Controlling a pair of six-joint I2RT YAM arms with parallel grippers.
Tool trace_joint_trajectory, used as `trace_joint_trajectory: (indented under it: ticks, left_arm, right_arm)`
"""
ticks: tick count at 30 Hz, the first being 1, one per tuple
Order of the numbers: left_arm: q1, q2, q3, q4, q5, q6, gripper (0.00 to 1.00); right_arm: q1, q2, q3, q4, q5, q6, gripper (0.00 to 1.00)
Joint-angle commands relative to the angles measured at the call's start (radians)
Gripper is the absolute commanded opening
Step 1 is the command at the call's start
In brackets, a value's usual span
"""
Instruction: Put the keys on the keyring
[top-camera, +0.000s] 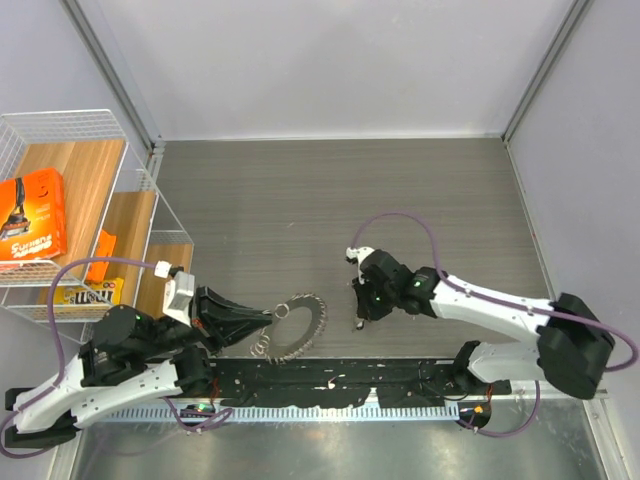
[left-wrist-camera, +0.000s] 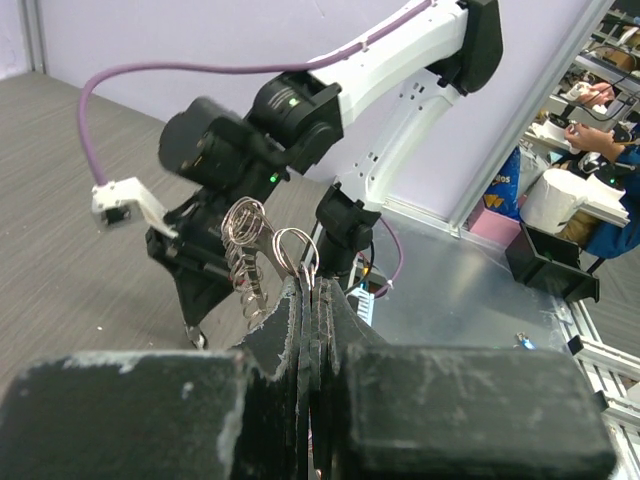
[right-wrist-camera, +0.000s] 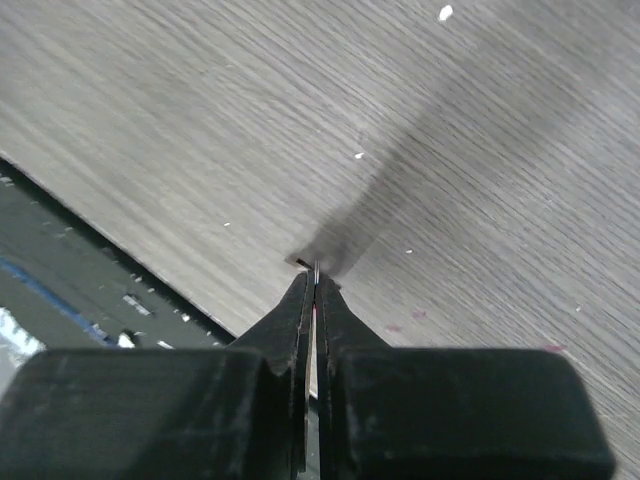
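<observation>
The keys are fanned as a spiky silvery disc (top-camera: 305, 325) in the air above the grey table, just right of my left gripper (top-camera: 266, 318). The left gripper is shut on a thin silvery ring (top-camera: 283, 309) at the disc's left rim. In the left wrist view the ring (left-wrist-camera: 297, 247) sticks up from the closed left gripper (left-wrist-camera: 308, 285), with a coil of metal loops (left-wrist-camera: 245, 250) hanging beside it. My right gripper (top-camera: 358, 320) points down at the table right of the disc. In the right wrist view the right gripper (right-wrist-camera: 315, 282) is shut on a thin silvery key (right-wrist-camera: 316, 270) seen edge-on.
A white wire basket (top-camera: 140, 180) stands at the left with an orange box (top-camera: 32, 215) and a candy packet (top-camera: 85, 292). A black rail (top-camera: 330, 380) runs along the near edge. Grey walls enclose the far side and the right side.
</observation>
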Motion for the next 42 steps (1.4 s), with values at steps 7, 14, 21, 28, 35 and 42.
trace_joint_trajectory:
  ticks: [7,14,21,28,35,42]
  left_arm:
    - [0.002,0.01,0.031,0.077,-0.001,-0.016,0.0]
    - [0.002,0.005,0.031,0.057,-0.018,-0.003,0.0]
    - [0.002,0.014,0.031,0.06,-0.015,0.004,0.0]
    - [0.002,0.017,0.03,0.075,-0.012,0.002,0.0]
    - [0.002,0.019,0.027,0.072,-0.01,0.004,0.0]
    - [0.002,0.019,0.025,0.072,-0.013,0.004,0.0]
  right_arm:
    - [0.006,0.27,0.116,0.109,0.022,0.039,0.07]
    - [0.005,0.238,0.128,0.113,0.052,0.034,0.3]
    - [0.005,0.163,0.114,0.05,0.069,0.034,0.31]
    - [0.008,0.146,0.082,0.04,0.062,0.039,0.31]
    - [0.017,0.181,0.07,0.06,0.06,0.048,0.31]
    - [0.019,0.217,0.071,0.077,0.052,0.048,0.31]
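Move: Pinched in the right fingertips, the keys are to go to the bare table, some 5 cm below and about 1 cm forward and left. The table's near edge runs roughly 7 cm behind this hand. The keyring, hanging from the left fingers, sits about 11 cm to the right hand's left, 11 cm nearer the base and some 22 cm above. From the left hand, the keys lie about 11 cm forward, 14 cm right and 27 cm down. Plunging about 5 cm down to the table, the right hand sets the keys there and opens its fingers to about a third. While they open it backs up some 4 cm, drifting forward and left, then sinks again by 1 to 2 cm over the keys, fingers still parted. The left hand stays put, keeping its pinch on the keyring. ##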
